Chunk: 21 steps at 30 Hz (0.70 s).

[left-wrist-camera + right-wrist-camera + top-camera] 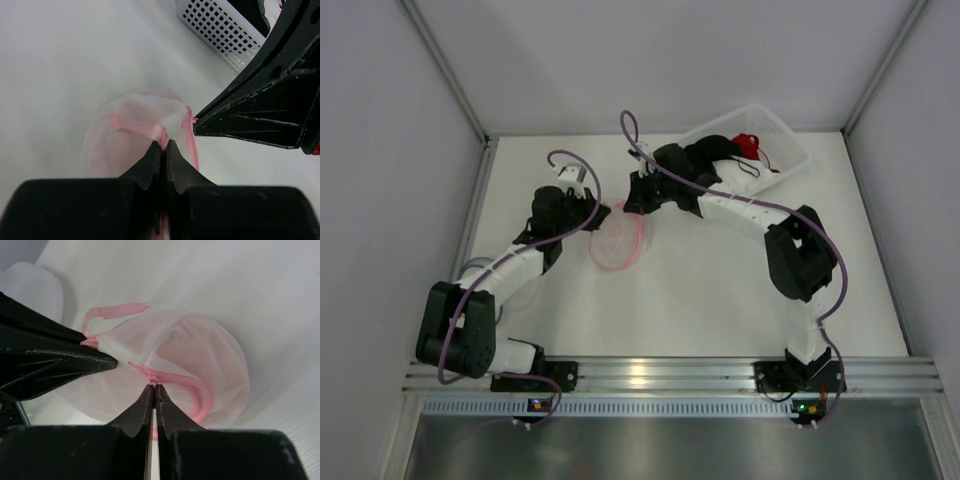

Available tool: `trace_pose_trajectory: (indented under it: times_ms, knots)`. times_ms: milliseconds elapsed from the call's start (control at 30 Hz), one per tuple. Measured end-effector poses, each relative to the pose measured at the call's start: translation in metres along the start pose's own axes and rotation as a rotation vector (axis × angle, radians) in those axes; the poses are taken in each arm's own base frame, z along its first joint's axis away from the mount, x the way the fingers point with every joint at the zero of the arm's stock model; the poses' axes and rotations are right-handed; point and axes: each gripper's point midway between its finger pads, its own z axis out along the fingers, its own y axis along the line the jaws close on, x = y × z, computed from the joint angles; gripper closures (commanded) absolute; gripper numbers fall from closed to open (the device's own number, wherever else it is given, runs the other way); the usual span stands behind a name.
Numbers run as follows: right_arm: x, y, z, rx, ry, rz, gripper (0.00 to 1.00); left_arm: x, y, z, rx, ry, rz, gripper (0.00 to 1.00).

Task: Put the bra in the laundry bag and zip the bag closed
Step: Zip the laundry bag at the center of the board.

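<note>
The laundry bag (617,240) is a round pouch of pale pink mesh with a pink zip, held up above mid-table. My left gripper (164,143) is shut on the bag's pink trim, just below a pink fabric end tab (117,347). My right gripper (154,385) is shut on the small pink zip pull (156,377). The two grippers meet tip to tip at the bag's far edge, the left gripper (598,212) facing the right gripper (635,205). Part of the zip (192,385) curves away, pink and raised. I cannot make out the bra through the mesh.
A white perforated basket (790,145) stands at the back right, holding dark garments (715,150) and something red (748,143). Its wall (220,27) lies just beyond the right arm. Grey walls enclose the white table on three sides.
</note>
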Motion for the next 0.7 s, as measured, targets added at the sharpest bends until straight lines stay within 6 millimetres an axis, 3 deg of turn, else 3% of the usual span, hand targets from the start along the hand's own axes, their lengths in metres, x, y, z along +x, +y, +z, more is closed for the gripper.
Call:
trace_pose_trajectory:
  times_ms: [167, 333, 433, 567, 600, 633, 700]
  knots:
    - [0.005, -0.014, -0.008, 0.034, -0.010, 0.087, 1.00, 0.009, -0.002, -0.012, 0.000, -0.012, -0.016, 1.00]
    - [0.005, -0.035, -0.025, 0.071, -0.018, 0.131, 1.00, -0.006, -0.006, -0.036, -0.017, -0.106, -0.059, 1.00]
    - [0.007, -0.033, -0.029, 0.063, -0.023, 0.143, 1.00, -0.013, -0.002, -0.048, -0.050, -0.161, -0.117, 1.00]
    - [0.023, -0.029, -0.030, 0.046, 0.006, 0.175, 1.00, 0.002, -0.002, -0.064, -0.060, -0.178, -0.177, 0.98]
    - [0.028, -0.027, -0.030, 0.041, 0.017, 0.182, 1.00, 0.007, -0.003, -0.066, -0.055, -0.172, -0.183, 0.92]
    - [0.033, -0.026, -0.031, 0.036, 0.028, 0.186, 1.00, 0.011, -0.003, -0.068, -0.054, -0.164, -0.186, 0.69]
    - [0.037, -0.026, -0.032, 0.041, 0.036, 0.179, 1.00, 0.018, 0.000, -0.070, -0.074, -0.134, -0.187, 0.44]
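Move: The two closed grippers stand about 5 cm apart at the laundry bag's zip. The left pinches a fold of the bag's pink trim, with the zip pull about 5 cm to its right; the right already has that zip pull in its fingers. The bag's body lies some 7 cm back from the right hand, 3 cm to its left and 5 cm lower. The laundry basket is roughly 28 cm to the right hand's right and 13 cm ahead. Still pinching the zip pull, the right hand draws it about 5 cm to the right, away from the left gripper, sinking a little and easing back near the end. The left hand, gripping the trim, pulls back some 6 cm and about 3 cm left, rising midway then coming down again; it turns about 10 degrees counter-clockwise, and its fingers part at the very end. ##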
